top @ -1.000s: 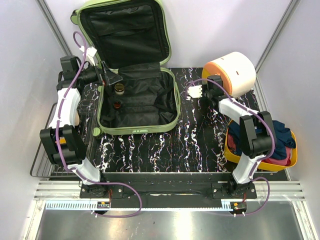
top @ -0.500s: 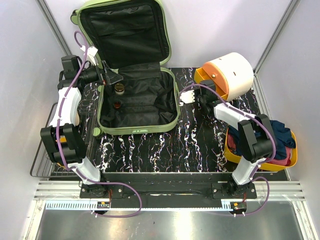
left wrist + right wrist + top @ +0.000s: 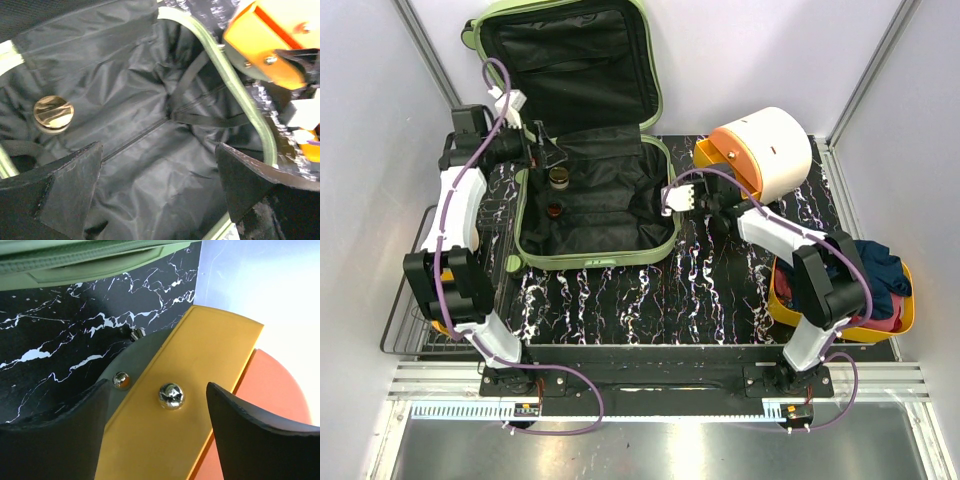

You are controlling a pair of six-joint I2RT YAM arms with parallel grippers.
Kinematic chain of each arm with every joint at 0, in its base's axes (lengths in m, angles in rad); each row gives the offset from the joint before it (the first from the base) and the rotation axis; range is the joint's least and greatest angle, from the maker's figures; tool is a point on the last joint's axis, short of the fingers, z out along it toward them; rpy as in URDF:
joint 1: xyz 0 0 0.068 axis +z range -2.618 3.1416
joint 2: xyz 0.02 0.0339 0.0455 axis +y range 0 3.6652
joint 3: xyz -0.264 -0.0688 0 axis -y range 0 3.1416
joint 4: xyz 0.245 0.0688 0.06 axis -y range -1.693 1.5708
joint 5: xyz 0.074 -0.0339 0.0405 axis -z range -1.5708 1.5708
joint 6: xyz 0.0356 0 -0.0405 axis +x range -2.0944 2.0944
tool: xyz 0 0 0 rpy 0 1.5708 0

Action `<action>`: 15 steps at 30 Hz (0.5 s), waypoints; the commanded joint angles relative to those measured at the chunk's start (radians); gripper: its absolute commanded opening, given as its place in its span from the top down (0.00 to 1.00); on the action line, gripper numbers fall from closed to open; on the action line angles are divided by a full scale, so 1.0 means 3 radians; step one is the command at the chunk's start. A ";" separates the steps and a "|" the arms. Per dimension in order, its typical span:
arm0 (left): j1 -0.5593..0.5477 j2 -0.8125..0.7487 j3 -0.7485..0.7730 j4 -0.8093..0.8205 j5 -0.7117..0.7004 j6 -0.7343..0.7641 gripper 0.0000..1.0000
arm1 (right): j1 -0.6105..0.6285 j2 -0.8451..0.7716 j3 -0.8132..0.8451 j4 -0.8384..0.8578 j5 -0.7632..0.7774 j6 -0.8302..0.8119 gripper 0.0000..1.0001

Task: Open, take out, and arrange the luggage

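Observation:
The luggage (image 3: 669,215), a pale-green hard-shell suitcase with black lining, lies open, its lid (image 3: 560,60) propped against the back wall. Two small jars (image 3: 560,177) with brown lids rest in the base; one gold lid (image 3: 53,113) shows in the left wrist view. My left gripper (image 3: 544,150) hangs open over the base's back left corner, nothing between its fingers (image 3: 157,150). Open as well, my right gripper (image 3: 712,180) sits just right of the suitcase. Its fingers straddle, without touching, the yellow flap (image 3: 200,385) of a cream and orange round case (image 3: 765,150). The suitcase's green rim (image 3: 90,260) crosses the top of the right wrist view.
A yellow-orange tray (image 3: 905,320) with folded clothes sits at the right, beside the right arm. A wire rack (image 3: 405,320) lies off the table's left edge. The round case lies on its side at the back right, its flap (image 3: 708,152) towards the suitcase.
My right gripper has moved left towards the suitcase and opened. The round case has shifted left with it, its yellow flap now sticking out. My left gripper has edged back.

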 commanded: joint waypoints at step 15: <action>-0.0524 0.0765 0.0574 -0.0530 -0.2209 0.0083 0.01 | -0.0171 -0.0331 0.1539 -0.1381 -0.0163 0.2421 0.20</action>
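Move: Some 6 cm ahead of the left hand, 3 cm to its left and 24 cm below, the gold-lidded jar stands in the open suitcase. The orange jar is about 10 cm nearer the base than the gold-lidded jar, level with it sideways; the suitcase's left rim is roughly 9 cm left of the hand and 2 cm ahead. The right hand has the yellow drawer's knob barely 2 cm ahead, 1 cm below, sideways level; the peach drawer front is some 7 cm right, 3 cm ahead. Downward, about 10 cm, with some 4 cm forward and a late drift left, the left hand sinks wide open into the suitcase towards the gold-lidded jar, its fingers swinging from pointing right to pointing more ahead and steeply down. The right hand, already open, rises some 13 cm clear of the yellow drawer's knob, rolling its left side up about 30 degrees as its fingers stay open. ##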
